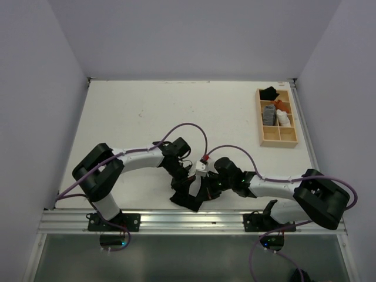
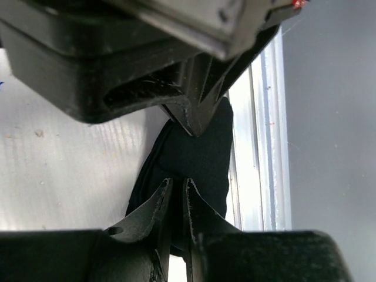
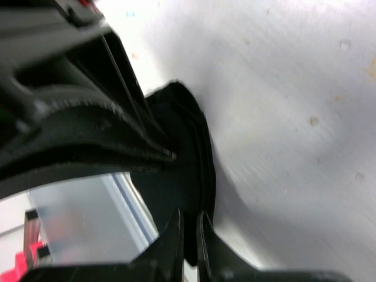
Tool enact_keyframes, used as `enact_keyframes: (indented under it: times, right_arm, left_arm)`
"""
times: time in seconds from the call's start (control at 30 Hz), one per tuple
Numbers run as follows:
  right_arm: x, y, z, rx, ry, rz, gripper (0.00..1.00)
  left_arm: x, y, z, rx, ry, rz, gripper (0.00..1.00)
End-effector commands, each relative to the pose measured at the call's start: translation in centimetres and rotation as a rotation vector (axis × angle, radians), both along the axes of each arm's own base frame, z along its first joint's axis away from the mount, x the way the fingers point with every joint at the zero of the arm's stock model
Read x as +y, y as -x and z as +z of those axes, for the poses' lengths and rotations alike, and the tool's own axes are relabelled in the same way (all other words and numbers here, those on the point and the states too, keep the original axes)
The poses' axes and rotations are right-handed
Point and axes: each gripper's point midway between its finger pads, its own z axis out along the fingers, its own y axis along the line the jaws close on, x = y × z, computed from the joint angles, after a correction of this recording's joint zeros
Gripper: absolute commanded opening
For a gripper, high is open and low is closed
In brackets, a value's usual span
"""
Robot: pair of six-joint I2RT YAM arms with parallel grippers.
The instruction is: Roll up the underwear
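Note:
The black underwear (image 1: 187,200) lies bunched at the table's front edge, just behind the metal rail, between the two arms. My left gripper (image 1: 183,179) reaches it from the left and my right gripper (image 1: 207,189) from the right. In the left wrist view the underwear (image 2: 200,153) is a folded black wad, and my left gripper (image 2: 177,181) stands nearly closed with black cloth in its narrow gap. The right wrist view shows layered folds of the underwear (image 3: 188,153), with my right gripper (image 3: 189,214) pinched on its edge. Each gripper's body fills the top of the other's view.
A wooden divider tray (image 1: 278,136) stands at the back right, holding a black item (image 1: 269,92), a grey striped roll (image 1: 269,114) and a white roll (image 1: 283,119). An aluminium rail (image 1: 194,220) runs along the front edge. Walls close in both sides.

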Motion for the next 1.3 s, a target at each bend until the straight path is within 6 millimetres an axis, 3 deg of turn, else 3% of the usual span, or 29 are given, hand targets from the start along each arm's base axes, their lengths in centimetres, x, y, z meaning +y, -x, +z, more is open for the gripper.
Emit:
enact_keyframes:
  times: [0.0, 0.23, 0.47, 0.8, 1.07, 1.27]
  right_arm:
    - [-0.3, 0.9, -0.3, -0.007, 0.026, 0.024, 0.0]
    - [0.5, 0.5, -0.2, -0.021, 0.054, 0.02, 0.0]
    - [0.4, -0.1, -0.4, -0.022, 0.101, -0.006, 0.0]
    - [0.6, -0.8, -0.4, -0.017, 0.123, -0.043, 0.0]
    - [0.8, -1.0, -1.0, 0.013, 0.144, -0.074, 0.0]
    - [1.1, -1.1, -2.0, 0.04, 0.178, -0.076, 0.0]
  left_arm:
    - [1.1, -3.0, -1.7, -0.148, -0.1, 0.089, 0.16]
    - [0.8, -5.5, -1.0, -0.196, -0.164, 0.262, 0.26]
    - [0.2, -6.1, -0.4, -0.124, -0.164, 0.341, 0.33]
    - [-1.9, -7.8, 4.4, -0.092, 0.049, 0.429, 0.4]
    - [-0.3, -8.4, 3.8, -0.123, 0.01, 0.507, 0.4]
    - [0.9, -10.0, 4.1, -0.188, 0.009, 0.607, 0.4]
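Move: The underwear, a small folded bundle, is already pinched at its right end by the right hand. Its middle lies about 4 cm to that hand's left and 1 cm ahead, some 1 cm below. From the left hand, whose fingers are just starting to part on the left end, the middle is roughly 3 cm to the right, 2 cm back and 1 cm below. The table's near edge runs some 5 cm straight behind the right hand, at table height. Keeping its pinch on the right end, the right hand drags the underwear forward about 4 cm and then also leftward nearly 3 cm, away from the table's near edge, turning slightly clockwise. The left hand opens its fingers to less than half way and lets go of its end, going forward some 3 cm beside the bundle while turning nearly 20 degrees counter-clockwise, and in the second half lifts 1 to 2 cm with the fingers still parted above the cloth. ##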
